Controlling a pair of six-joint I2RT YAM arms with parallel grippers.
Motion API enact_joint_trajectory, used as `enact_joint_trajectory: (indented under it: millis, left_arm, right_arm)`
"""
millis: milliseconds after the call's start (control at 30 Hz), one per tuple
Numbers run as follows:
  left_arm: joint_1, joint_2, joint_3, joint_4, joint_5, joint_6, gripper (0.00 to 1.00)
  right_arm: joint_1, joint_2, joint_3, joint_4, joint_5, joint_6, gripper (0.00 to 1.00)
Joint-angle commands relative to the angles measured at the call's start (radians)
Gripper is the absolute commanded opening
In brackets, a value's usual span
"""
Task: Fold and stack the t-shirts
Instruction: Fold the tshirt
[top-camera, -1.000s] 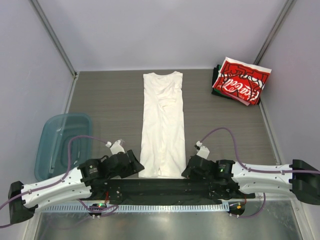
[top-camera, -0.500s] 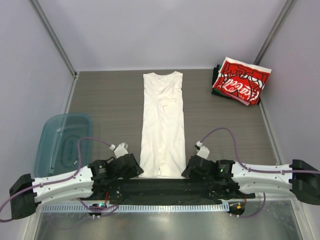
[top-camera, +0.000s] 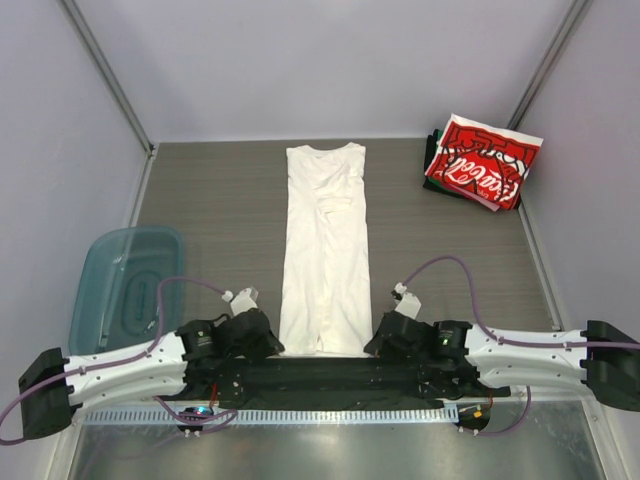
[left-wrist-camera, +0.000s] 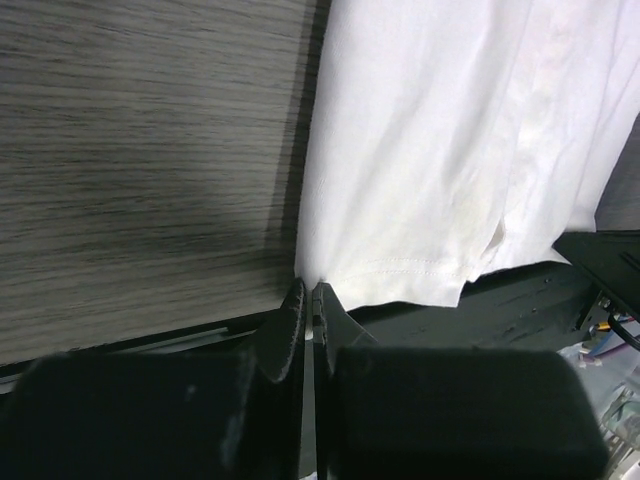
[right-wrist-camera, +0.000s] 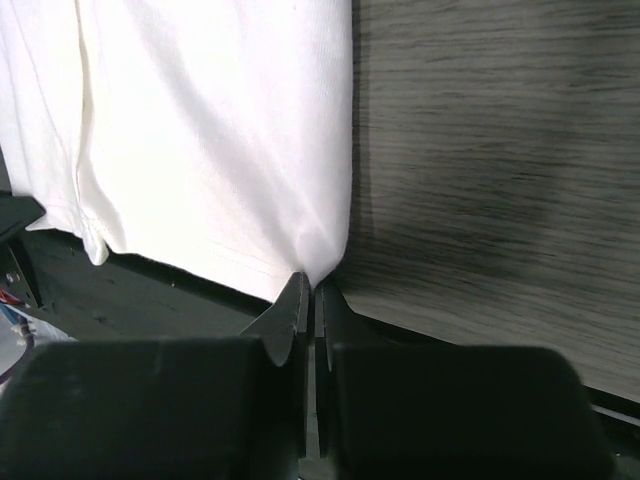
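The white t-shirt (top-camera: 325, 250) lies flat in a long narrow strip down the middle of the table, collar at the far end. My left gripper (top-camera: 276, 344) is shut on its near left hem corner (left-wrist-camera: 315, 272). My right gripper (top-camera: 372, 346) is shut on its near right hem corner (right-wrist-camera: 322, 262). Both corners pucker up into the closed fingertips. A stack of folded shirts, the top one red with white script (top-camera: 480, 165), sits at the far right corner.
A teal translucent plastic bin (top-camera: 122, 290) stands at the left edge beside the left arm. The black base rail (top-camera: 320, 380) runs along the near edge under the shirt hem. Grey walls close in the table on three sides.
My left gripper slid right to the shirt's near left hem corner and closed on it. The right gripper has stayed at the right corner.
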Motion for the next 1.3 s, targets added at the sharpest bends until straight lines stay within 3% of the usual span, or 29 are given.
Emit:
enact_joint_trajectory:
  millis: [0, 367, 533, 900, 1267]
  left_arm:
    - [0.0, -0.014, 0.042, -0.022, 0.012, 0.008, 0.0]
    - [0.005, 0.108, 0.381, -0.205, -0.145, 0.166, 0.0]
    - [0.068, 0.197, 0.542, -0.237, -0.195, 0.279, 0.0]
    - [0.4, 0.444, 0.761, -0.124, -0.001, 0.513, 0.0]
    - [0.615, 0.766, 0.958, -0.053, 0.151, 0.606, 0.0]
  right_arm:
    - [0.002, -0.03, 0.022, -0.039, 0.056, -0.001, 0.01]
    - [-0.007, -0.025, 0.341, -0.272, 0.239, -0.153, 0.01]
    - [-0.095, 0.035, 0.47, -0.3, 0.259, -0.287, 0.01]
    - [-0.476, 0.278, 0.706, -0.243, 0.104, -0.602, 0.01]
    - [-0.712, 0.565, 0.89, -0.133, -0.109, -0.746, 0.01]
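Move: Both hands already pinch the t-shirt's near hem, one at each corner, just above the table's front edge. The shirt's collar end, towards which the hem goes, lies about 48 cm ahead and 9 cm right of the left hand, and 48 cm ahead and 10 cm left of the right hand, a centimetre or two lower. The blue bin sits roughly 33 cm left and 13 cm ahead of the left hand; the red shirt stack is some 43 cm ahead and 28 cm right of the right hand. Upwards first, then mainly forward, the two hands lift the pinched hem together some 14 cm and sweep it about 24 cm over the shirt towards the collar end, just starting to sink again at the end. Both wrists tip their fingers forward and up a little on the way, and the fingers stay shut on the corners. ##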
